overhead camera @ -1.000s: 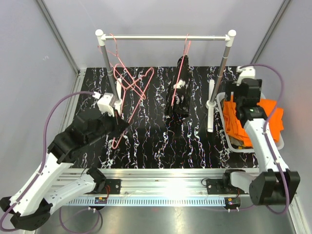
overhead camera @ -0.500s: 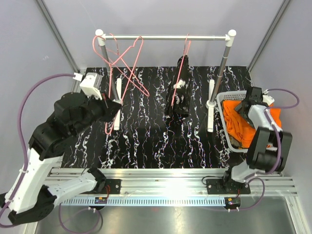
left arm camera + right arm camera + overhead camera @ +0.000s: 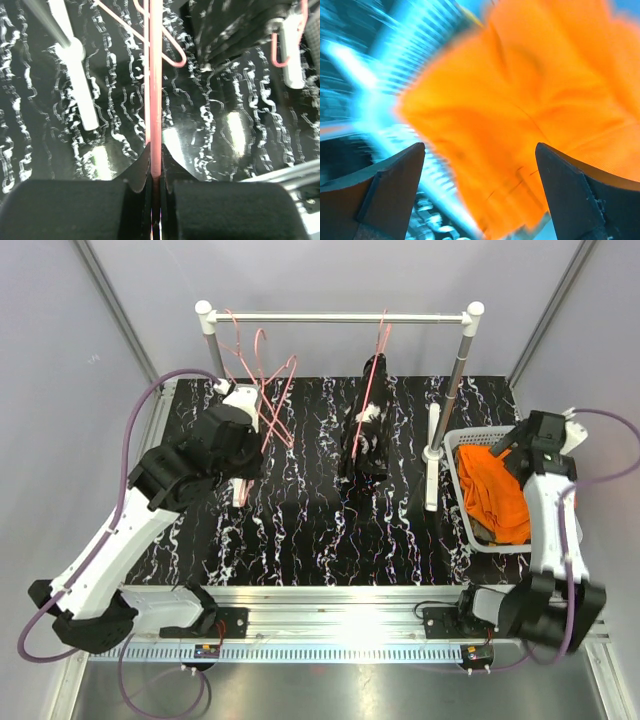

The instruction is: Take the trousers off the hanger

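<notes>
Black trousers [image 3: 366,435] with white markings hang from a pink hanger [image 3: 380,340] on the rail; they also show as black trousers [image 3: 235,35] at the top right of the left wrist view. My left gripper [image 3: 252,440] is shut on the bar of an empty pink hanger [image 3: 155,90], whose hook end is up by the rail's left post. Bright orange trousers [image 3: 497,495] lie in the white basket [image 3: 462,440], with an olive-brown cloth edge [image 3: 483,532] under them. My right gripper [image 3: 480,192] hovers open above the orange trousers [image 3: 530,100], holding nothing.
The rail [image 3: 340,317] spans two white-capped posts, whose white feet [image 3: 433,455] rest on the black marbled table [image 3: 310,520]. A second empty pink hanger [image 3: 238,345] hangs near the left post. The basket wall [image 3: 395,75] is blurred in the right wrist view.
My left arm has swung inward and back toward the rail's left end, carrying the empty hanger. My right arm has moved to the basket's far right side, gripper still open.
</notes>
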Robot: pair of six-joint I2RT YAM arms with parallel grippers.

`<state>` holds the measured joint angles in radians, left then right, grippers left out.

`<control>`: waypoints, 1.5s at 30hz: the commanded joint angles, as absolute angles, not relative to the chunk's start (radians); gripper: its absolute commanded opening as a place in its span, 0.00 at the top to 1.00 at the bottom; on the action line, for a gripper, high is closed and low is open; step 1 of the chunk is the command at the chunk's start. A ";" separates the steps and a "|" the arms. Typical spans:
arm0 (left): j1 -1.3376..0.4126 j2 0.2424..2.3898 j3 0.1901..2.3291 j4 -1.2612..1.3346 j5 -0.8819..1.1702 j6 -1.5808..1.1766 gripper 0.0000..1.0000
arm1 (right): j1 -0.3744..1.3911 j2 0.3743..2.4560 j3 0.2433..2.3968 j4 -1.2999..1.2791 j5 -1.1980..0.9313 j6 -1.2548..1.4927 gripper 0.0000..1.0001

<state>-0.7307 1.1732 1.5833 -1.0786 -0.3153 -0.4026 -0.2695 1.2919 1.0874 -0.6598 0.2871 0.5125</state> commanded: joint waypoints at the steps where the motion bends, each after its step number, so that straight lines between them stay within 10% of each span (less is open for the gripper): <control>1: -0.752 1.203 1.672 -1.075 -0.434 -0.396 1.00 | -0.270 1.088 1.204 -0.721 0.210 0.448 0.00; 21: -0.663 1.721 2.190 -1.097 -0.431 -0.503 1.00 | -0.270 0.864 1.094 -0.529 -0.705 0.524 0.01; 35: -0.543 1.588 1.806 -0.973 -0.417 -0.589 1.00 | -0.270 0.766 1.123 -0.538 -0.759 0.542 0.01; 45: -0.583 1.422 1.784 -0.907 -0.351 -0.603 0.30 | -0.268 0.741 1.161 -0.594 -0.709 0.502 0.00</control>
<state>-0.5560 1.5261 1.7836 -0.9939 -0.3794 -0.5877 -0.2695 0.7479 1.1255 -0.5777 -0.7170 0.5198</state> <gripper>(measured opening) 0.674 0.993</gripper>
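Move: The left hand still grips an empty hanger; its spot on the rail is about 22 cm ahead, hardly to either side and some 10 cm above. Another empty hanger hangs about 3 cm to the left of this hand and 22 cm ahead. For the open, empty right hand, the black trousers are about 15 cm ahead, 36 cm to its left and 8 cm higher, while the orange trousers lie roughly 12 cm below, 5 cm to its left. From the left hand the black trousers are about 22 cm ahead, 20 cm right and 8 cm lower. Forward about 13 cm, the left hand carries the empty hanger towards the rail, swinging right and back left on the way, then lowers it onto the rail, fingers opening before the hand rises and backs off slightly. Meanwhile the open right hand rises from the basket and goes left towards the black trousers, drawing back a little, turning some 50 degrees counter-clockwise and tipping its fingers up. ##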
